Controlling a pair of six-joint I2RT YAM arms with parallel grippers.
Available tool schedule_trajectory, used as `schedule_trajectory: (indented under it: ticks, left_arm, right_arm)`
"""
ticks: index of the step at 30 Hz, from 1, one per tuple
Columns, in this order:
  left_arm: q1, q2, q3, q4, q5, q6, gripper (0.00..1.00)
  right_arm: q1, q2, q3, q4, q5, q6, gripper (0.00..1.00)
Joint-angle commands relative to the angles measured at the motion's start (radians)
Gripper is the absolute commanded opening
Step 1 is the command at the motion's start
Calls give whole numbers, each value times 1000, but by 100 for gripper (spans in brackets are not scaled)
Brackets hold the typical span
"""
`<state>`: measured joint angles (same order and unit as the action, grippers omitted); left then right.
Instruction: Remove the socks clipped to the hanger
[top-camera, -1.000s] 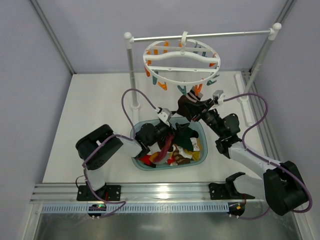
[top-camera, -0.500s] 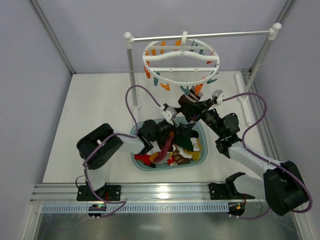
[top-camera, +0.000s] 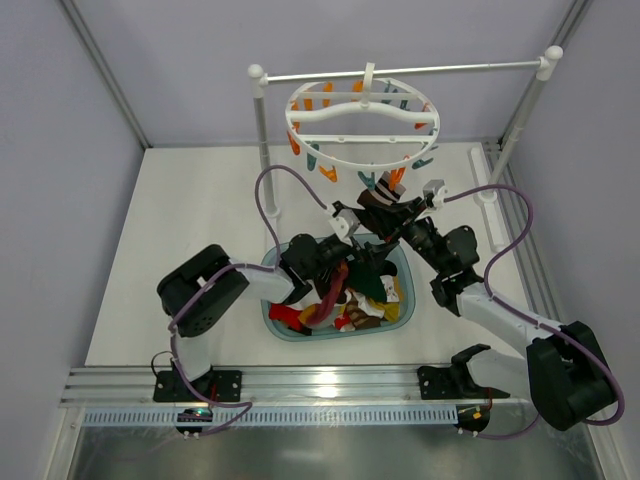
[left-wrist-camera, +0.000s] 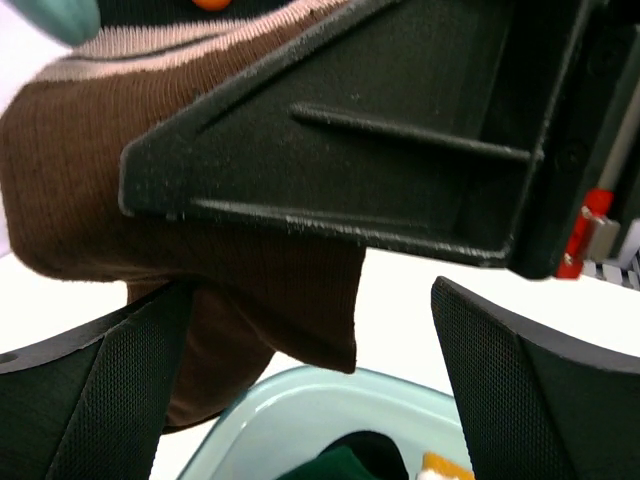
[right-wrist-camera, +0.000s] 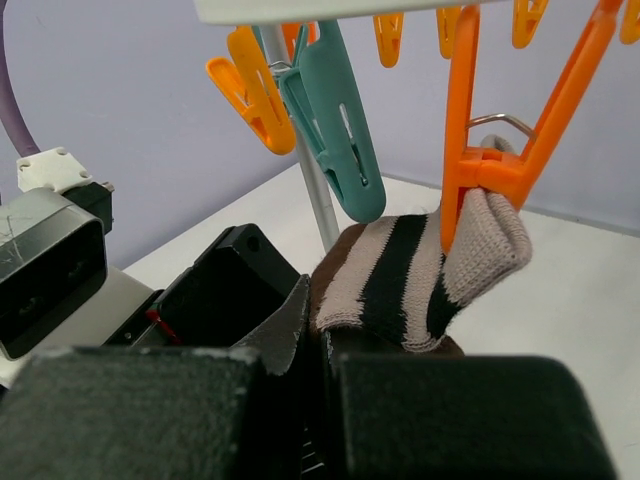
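The white ring hanger (top-camera: 300, 118) hangs from the rail, orange and teal clips around its rim. One dark brown sock (top-camera: 382, 203) with a beige-and-black striped cuff (right-wrist-camera: 420, 275) hangs from an orange clip (right-wrist-camera: 490, 170). My right gripper (top-camera: 396, 224) is shut on the brown fabric just below the cuff (right-wrist-camera: 322, 330). My left gripper (top-camera: 350, 214) is open beside it. In the left wrist view its pads (left-wrist-camera: 90, 390) flank the sock's lower edge (left-wrist-camera: 280, 300) without touching, and the right gripper's black finger (left-wrist-camera: 400, 130) crosses in front.
A pale teal basket (top-camera: 409, 305) below both grippers holds several loose socks (top-camera: 340, 305); its rim (left-wrist-camera: 330, 395) shows in the left wrist view. The white two-post rail stand (top-camera: 262, 140) stands behind. A teal clip (right-wrist-camera: 335, 130) hangs empty next to the sock.
My left arm has risen out of the basket and moved right and back, up to the hanging sock, still open. The right gripper has held its grip, barely moving.
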<state>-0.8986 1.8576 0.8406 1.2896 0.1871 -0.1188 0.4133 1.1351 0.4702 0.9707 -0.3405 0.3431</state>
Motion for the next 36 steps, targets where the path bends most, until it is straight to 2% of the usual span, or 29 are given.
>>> schedule_trajectory:
  ticks: [1, 9, 14, 17, 18, 20, 21, 23, 24, 26, 27, 29, 31, 32, 33, 35, 36]
  left_arm:
    - [-3, 25, 52, 60, 3, 16, 99]
    - [-3, 55, 54, 125, -35, -5, 98]
    - [-3, 61, 38, 162, -44, 2, 84]
    - [-2, 63, 35, 172, -52, 4, 72]
    - [-2, 66, 34, 178, -58, 2, 62]
    - [-2, 68, 35, 185, -63, 2, 53]
    - [-2, 68, 35, 188, -66, 4, 41]
    - [-2, 69, 34, 195, -69, 4, 29]
    - [0, 69, 26, 214, -72, 1, 17]
    - [0, 68, 8, 237, -93, -1, 5]
    - [0, 65, -1, 256, -101, 1, 0]
    - [0, 54, -21, 254, -113, 2, 0]
    - [1, 38, -37, 257, -138, 7, 0]
    - [1, 34, -50, 257, -143, 8, 0]
    - [1, 26, -60, 257, -149, 8, 0]
    - [1, 19, -80, 257, -149, 13, 0]
    - [0, 17, -86, 257, -152, 15, 0]
  right_arm:
    - [5, 3, 47, 37, -14, -7, 4]
    - [7, -8, 44, 23, -12, -18, 4]
    - [5, -3, 53, 14, -44, -21, 4]
    - [7, 5, 65, 3, -52, -26, 4]
    - [7, 6, 68, -10, -51, -30, 4]
    - [7, 8, 76, -30, -54, -47, 4]
    - [5, 8, 80, -39, -58, -52, 4]
    - [7, 9, 88, -59, -61, -56, 4]
    - [5, 8, 90, -61, -66, -62, 4]
    - [5, 2, 90, -75, -66, -69, 4]
    - [5, -6, 90, -81, -63, -78, 4]
    - [5, -17, 90, -104, -54, -88, 4]
    - [7, -37, 90, -141, -34, -111, 19]
    - [7, -49, 88, -157, -19, -119, 32]
    - [5, -60, 87, -173, -3, -125, 64]
    - [7, -106, 76, -214, 40, -153, 81]
    - [5, -126, 68, -225, 52, -161, 85]
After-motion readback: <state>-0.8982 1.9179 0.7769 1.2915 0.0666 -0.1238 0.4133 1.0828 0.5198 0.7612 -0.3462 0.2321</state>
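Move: The brown striped sock hangs just off the open left fingers, its middle about 3 cm ahead, 2 cm to the right and 3 cm higher. The shut right hand already holds it near the cuff, the sock's middle some 2 cm left of and 2 cm below that grip. From the left hand, the orange clip holding the cuff is roughly 8 cm ahead, 2 cm right and 10 cm up; the basket's middle is around 8 cm back, 8 cm left and 17 cm below. The left fingers close on the brown part of the sock below the right hand's grip, after easing about 1 cm forward and a little down. Once shut, the left hand draws the sock down about 4 cm more and slightly left, away from the orange clip. The right hand stays nearly in place and opens late, letting go. ##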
